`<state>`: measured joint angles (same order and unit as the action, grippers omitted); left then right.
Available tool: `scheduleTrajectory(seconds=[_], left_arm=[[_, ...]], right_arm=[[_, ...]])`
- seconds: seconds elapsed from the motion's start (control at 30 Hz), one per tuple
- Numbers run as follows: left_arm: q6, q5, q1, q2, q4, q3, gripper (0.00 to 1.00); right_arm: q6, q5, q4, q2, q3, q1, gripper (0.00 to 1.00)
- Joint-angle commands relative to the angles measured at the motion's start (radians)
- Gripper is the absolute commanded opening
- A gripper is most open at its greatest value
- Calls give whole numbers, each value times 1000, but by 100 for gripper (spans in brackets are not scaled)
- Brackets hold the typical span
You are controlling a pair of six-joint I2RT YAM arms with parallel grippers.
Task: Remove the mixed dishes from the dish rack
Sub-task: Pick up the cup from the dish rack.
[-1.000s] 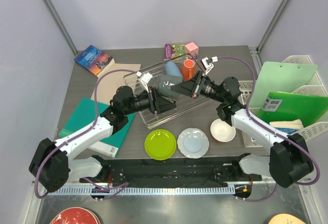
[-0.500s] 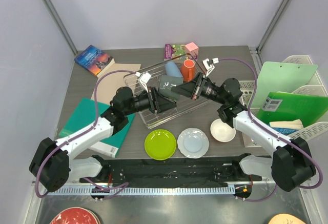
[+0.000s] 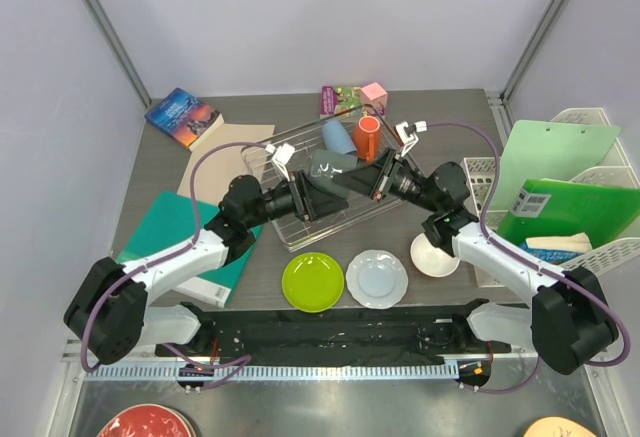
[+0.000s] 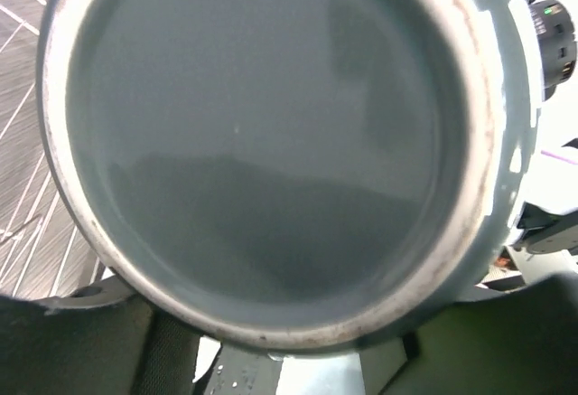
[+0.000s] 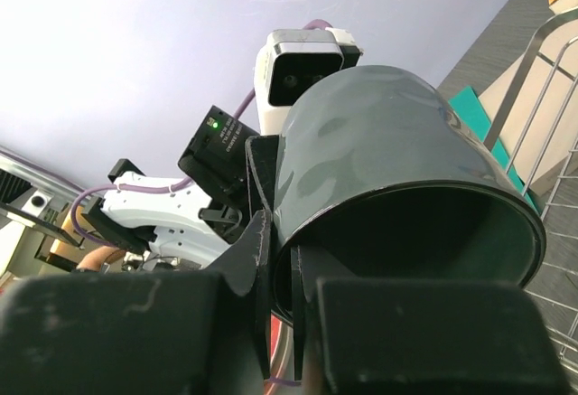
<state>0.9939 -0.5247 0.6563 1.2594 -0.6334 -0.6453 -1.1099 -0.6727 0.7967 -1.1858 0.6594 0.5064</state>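
The dark grey mug [image 3: 328, 169] hangs on its side above the silver wire dish rack [image 3: 296, 241]. My right gripper [image 3: 354, 177] is shut on its rim, one finger inside and one outside [image 5: 291, 259]; the mug [image 5: 379, 133] fills that view. My left gripper [image 3: 312, 197] is open right at the mug's base, which fills the left wrist view [image 4: 271, 142]. The light blue cup [image 3: 337, 135] and orange mug [image 3: 367, 137] are in the rack's far end. The lime-green plate [image 3: 313, 282], pale blue-white plate [image 3: 377, 278] and white bowl [image 3: 432, 259] lie on the table in front.
A teal book [image 3: 165, 232] and tan board [image 3: 215, 162] lie left, a dark book [image 3: 182, 115] at back left. White lattice baskets with a green clipboard [image 3: 555, 172] stand right. A red plate [image 3: 145, 423] and a peach plate [image 3: 555, 427] sit at the near edge.
The right arm has dropped slightly over the bowl, still holding the mug. My left gripper has opened wider at the mug's base.
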Motion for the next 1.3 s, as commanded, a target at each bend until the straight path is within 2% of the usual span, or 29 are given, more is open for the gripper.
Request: scheduleTrajectory(seconds=[0.0,0.23,0.27,0.33,0.6,0.7,0.73,0.77,0.8,0.93,0.97,1.03,1.1,1.27], left_arm=[[22,42,2,-8,-204,-7,51],[22,51,2,-25,-258,24,29],[19,49,2,-31,-270,26,16],[14,46,0,-37,-273,27,2],[26,43,2,-66,-218,21,0],[34,11,0,-66,-207,9,0],[37,0,2,-68,-210,9,0],[40,-7,2,-69,-216,10,0],[43,-9,2,-72,-216,13,0],[34,23,2,-100,-187,29,0],[22,28,-1,-110,-177,30,0],[20,34,-6,-118,-172,36,0],[20,43,-9,-132,-172,39,0],[29,57,-27,-169,-167,35,0]], right_arm=[[-53,-136,79,26,-14,66,1],[-61,-154,104,17,-24,104,1],[-61,-157,104,17,-24,106,1],[-57,-163,104,22,-30,115,1],[-24,-186,55,54,-32,121,1],[60,-170,-63,67,2,119,1],[103,-154,-124,86,20,121,7],[148,-110,-268,95,43,121,21],[241,-88,-334,104,87,121,50],[422,13,-647,156,207,121,95],[452,36,-692,167,232,121,99],[539,140,-831,190,299,119,100],[574,279,-885,236,328,119,100],[598,577,-936,414,240,119,100]])
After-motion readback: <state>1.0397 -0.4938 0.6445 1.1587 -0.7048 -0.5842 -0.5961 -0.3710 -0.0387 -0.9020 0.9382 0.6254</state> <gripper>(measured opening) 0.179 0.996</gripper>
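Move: The grey cup lies on its side in the air, its rim still pinched in my right hand; its middle is some 4 cm ahead of that hand, 3 cm to its left and 2 cm below. From my open left hand the cup's middle is about 5 cm ahead, 2 cm left, at its height. On the rack, some 17 cm lower, the blue cup stands about 17 cm straight ahead of my left hand and the orange mug 19 cm ahead and 7 cm right. I shut my left fingers on the grey cup, seemingly on its handle, while my right keeps the rim. Both hands then lift it together about 3 cm and draw back about 2. Next my right fingers open wide and let go, and that hand backs off to its right by some 4 cm, rising and twisting about 25 degrees, while the left keeps its hold, easing slightly down and forward. ##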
